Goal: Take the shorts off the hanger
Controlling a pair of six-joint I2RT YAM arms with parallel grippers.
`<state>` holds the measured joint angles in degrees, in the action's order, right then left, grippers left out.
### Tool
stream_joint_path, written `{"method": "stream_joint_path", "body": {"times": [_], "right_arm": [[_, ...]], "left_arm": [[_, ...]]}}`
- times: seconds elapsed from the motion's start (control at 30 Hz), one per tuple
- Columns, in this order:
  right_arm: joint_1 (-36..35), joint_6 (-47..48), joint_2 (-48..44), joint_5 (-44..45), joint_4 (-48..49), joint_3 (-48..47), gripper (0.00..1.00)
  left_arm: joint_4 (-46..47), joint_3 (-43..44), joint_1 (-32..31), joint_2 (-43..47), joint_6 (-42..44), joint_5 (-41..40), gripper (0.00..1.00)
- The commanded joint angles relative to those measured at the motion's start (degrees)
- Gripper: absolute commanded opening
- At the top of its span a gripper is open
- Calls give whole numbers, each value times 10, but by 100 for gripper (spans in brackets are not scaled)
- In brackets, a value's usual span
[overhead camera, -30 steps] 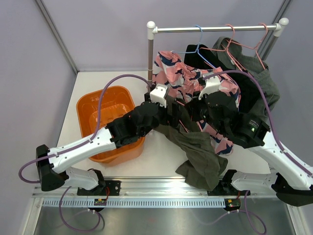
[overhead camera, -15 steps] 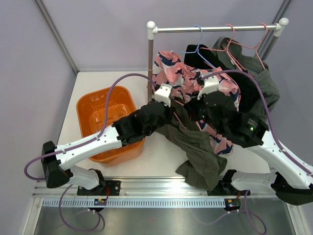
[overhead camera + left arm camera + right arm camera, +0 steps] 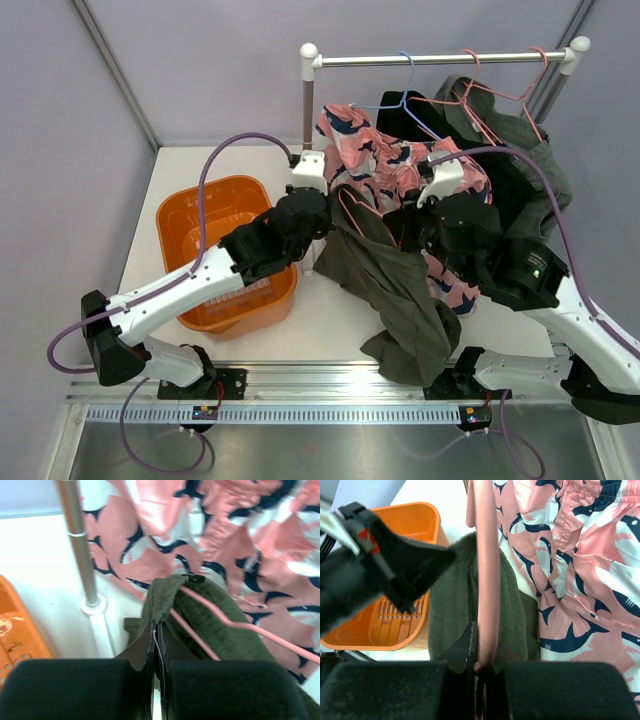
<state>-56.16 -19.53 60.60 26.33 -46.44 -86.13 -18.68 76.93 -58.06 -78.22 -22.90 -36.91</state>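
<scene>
The dark olive shorts [image 3: 398,290] hang on a pink hanger [image 3: 352,207] held low between my arms, their lower part trailing to the table's front edge. My left gripper [image 3: 328,222] is shut on the olive waistband edge [image 3: 162,597], with the hanger wire [image 3: 225,625] just to its right. My right gripper [image 3: 402,226] is shut on the pink hanger [image 3: 485,570], which runs over the olive cloth [image 3: 450,615]. The pink printed shorts [image 3: 385,160] hang behind on a blue hanger. Black cloth [image 3: 505,195] and a grey-green garment [image 3: 535,150] hang at the right on pink hangers.
An orange basket [image 3: 215,215] stands at the left, under my left arm. The rack's upright pole [image 3: 307,110] and its foot [image 3: 93,605] are close to my left gripper. The top bar [image 3: 440,59] spans the back. Grey walls close in on both sides.
My left gripper has pulled the olive waistband leftward and back toward the pole, spreading the shorts. My right gripper has shifted a little right with the hanger.
</scene>
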Motion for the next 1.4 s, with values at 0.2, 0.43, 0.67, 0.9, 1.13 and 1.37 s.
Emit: {"method": "stream_joint_path", "body": {"times": [0.2,0.43,0.67,0.9,1.13,1.37], "right_arm": [[-12,4,-48,-34,10,-26,0],[-12,10,-68,-27,7,-27,0],[-13,24,-65,28,28,-15,0],[-13,59,-29,64,90,-1,0],[-12,105,21,123,129,-37,0],[-12,121,68,197,72,-148,0]], "left_arm": [[4,37,59,-56,-10,11,0],[21,21,74,-75,-4,45,0],[71,-32,40,-2,13,132,0],[62,-26,-97,73,114,247,0],[5,-1,-297,83,182,185,0],[-19,41,-323,107,189,-16,0]]}}
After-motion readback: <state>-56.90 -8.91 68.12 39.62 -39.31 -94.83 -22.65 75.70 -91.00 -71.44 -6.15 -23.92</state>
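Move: The left fingers already pinch the waistband of the green shorts; the hanger end still tucked inside it sits about 2 cm ahead and 2 cm right of them, level. The rack's upright stands some 12 cm ahead and 7 cm left, and the pink patterned shorts hang about 12 cm ahead, 11 cm right and 5 cm lower. From the right hand, which holds the hanger, that same end lies roughly 10 cm ahead, 10 cm left and 7 cm below. Keeping its pinch on the waistband, the left hand first dips about 5 cm down and 3 cm forward, then sweeps back towards the bases by some 27 cm, drifting right and rising as it turns about 50 degrees clockwise, drawing the green shorts away from the hanger. Meanwhile the right hand keeps its grip on the hanger, easing slightly back, right and up before going forward and up with its fingers tipping upward, to end about 5 cm higher. ##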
